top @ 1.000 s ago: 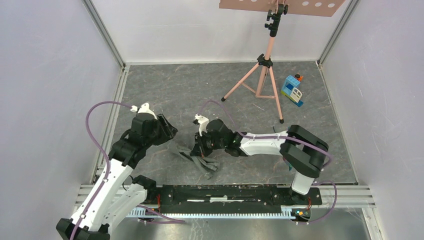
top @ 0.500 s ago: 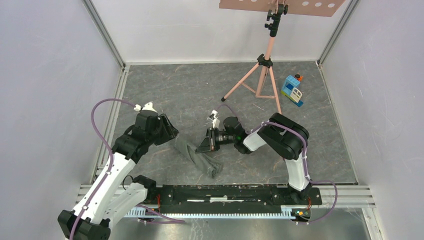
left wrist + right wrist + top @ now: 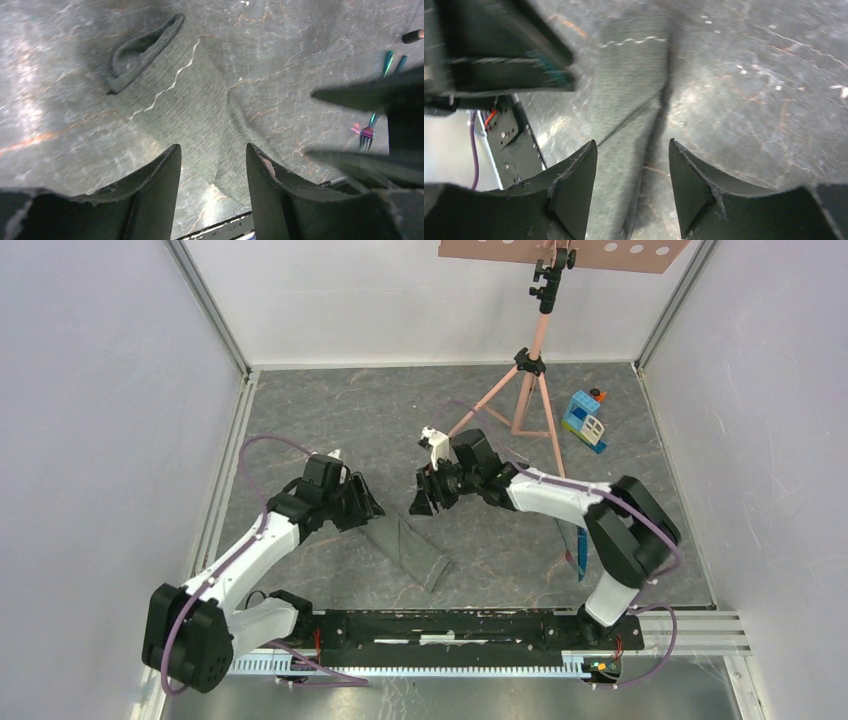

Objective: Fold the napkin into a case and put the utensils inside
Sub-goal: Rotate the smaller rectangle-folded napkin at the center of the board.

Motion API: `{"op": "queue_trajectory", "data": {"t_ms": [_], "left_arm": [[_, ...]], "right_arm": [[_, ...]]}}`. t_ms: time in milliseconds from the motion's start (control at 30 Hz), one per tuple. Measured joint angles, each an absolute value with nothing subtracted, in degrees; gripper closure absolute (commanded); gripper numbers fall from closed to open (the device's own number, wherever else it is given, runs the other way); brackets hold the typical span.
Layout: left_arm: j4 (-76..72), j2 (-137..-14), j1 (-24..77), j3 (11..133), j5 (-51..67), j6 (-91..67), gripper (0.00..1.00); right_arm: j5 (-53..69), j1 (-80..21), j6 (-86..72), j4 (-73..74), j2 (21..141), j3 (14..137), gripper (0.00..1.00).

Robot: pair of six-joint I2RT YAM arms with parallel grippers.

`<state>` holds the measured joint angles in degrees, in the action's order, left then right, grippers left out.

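The napkin [image 3: 408,552] lies on the floor as a dark grey folded strip with a pale stitched line [image 3: 170,87], one end rolled up [image 3: 142,50]. My left gripper [image 3: 366,506] hangs just left of its far end, open and empty [image 3: 212,147], with cloth below the gap. My right gripper [image 3: 420,498] hovers beyond the napkin's far end, also open and empty [image 3: 632,142], the napkin [image 3: 634,75] beneath it. The utensils [image 3: 578,548] lie at the right by the right arm's base; a teal fork [image 3: 367,135] and two teal handles [image 3: 392,60] show in the left wrist view.
A pink tripod [image 3: 530,390] stands at the back centre, one leg close behind the right arm. A blue-and-white toy block house [image 3: 585,420] sits at the back right. The black base rail [image 3: 450,625] runs along the near edge. Walls close in on both sides.
My right gripper has opened, let go of the napkin and drawn back from it. The left gripper has moved right toward the cloth. The napkin now lies flatter, as a strip.
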<state>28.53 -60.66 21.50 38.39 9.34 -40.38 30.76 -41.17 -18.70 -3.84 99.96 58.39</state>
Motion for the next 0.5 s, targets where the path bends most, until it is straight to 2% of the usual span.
{"op": "queue_trajectory", "data": {"t_ms": [233, 333, 500], "left_arm": [[20.32, -70.85, 21.32, 39.13, 11.09, -40.84, 0.44], [18.13, -75.5, 21.02, 40.21, 10.02, -40.8, 0.44], [15.57, -82.41, 19.94, 40.62, 7.2, -40.77, 0.47]], "right_arm": [[26.22, -53.6, -15.25, 0.36, 92.49, 55.05, 0.64], [25.58, -57.28, -15.57, -0.32, 91.31, 49.32, 0.67], [19.62, -56.4, -15.0, -1.08, 90.65, 41.06, 0.69]]}}
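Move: The left hand's spot is the folded napkin's far end, about 5 cm ahead of it and some 8 cm below; the napkin's near end is roughly 11 cm back and 13 cm right of that hand. The right hand's spot is this near end, some 13 cm back, 4 cm to its right and 8 cm down, with the far end about 3 cm ahead and 8 cm to the left of it. Swing the right gripper back about 12 cm from beside the far end to the napkin's near end, arcing up a little and slightly left first, then down and right, dipping the fingertips some 15 degrees further and narrowing them to about half their opening. Meanwhile lower the left gripper about 6 cm and reach 5 cm forward over the far end, fingers staying open, until both pairs of tips are at the cloth. ##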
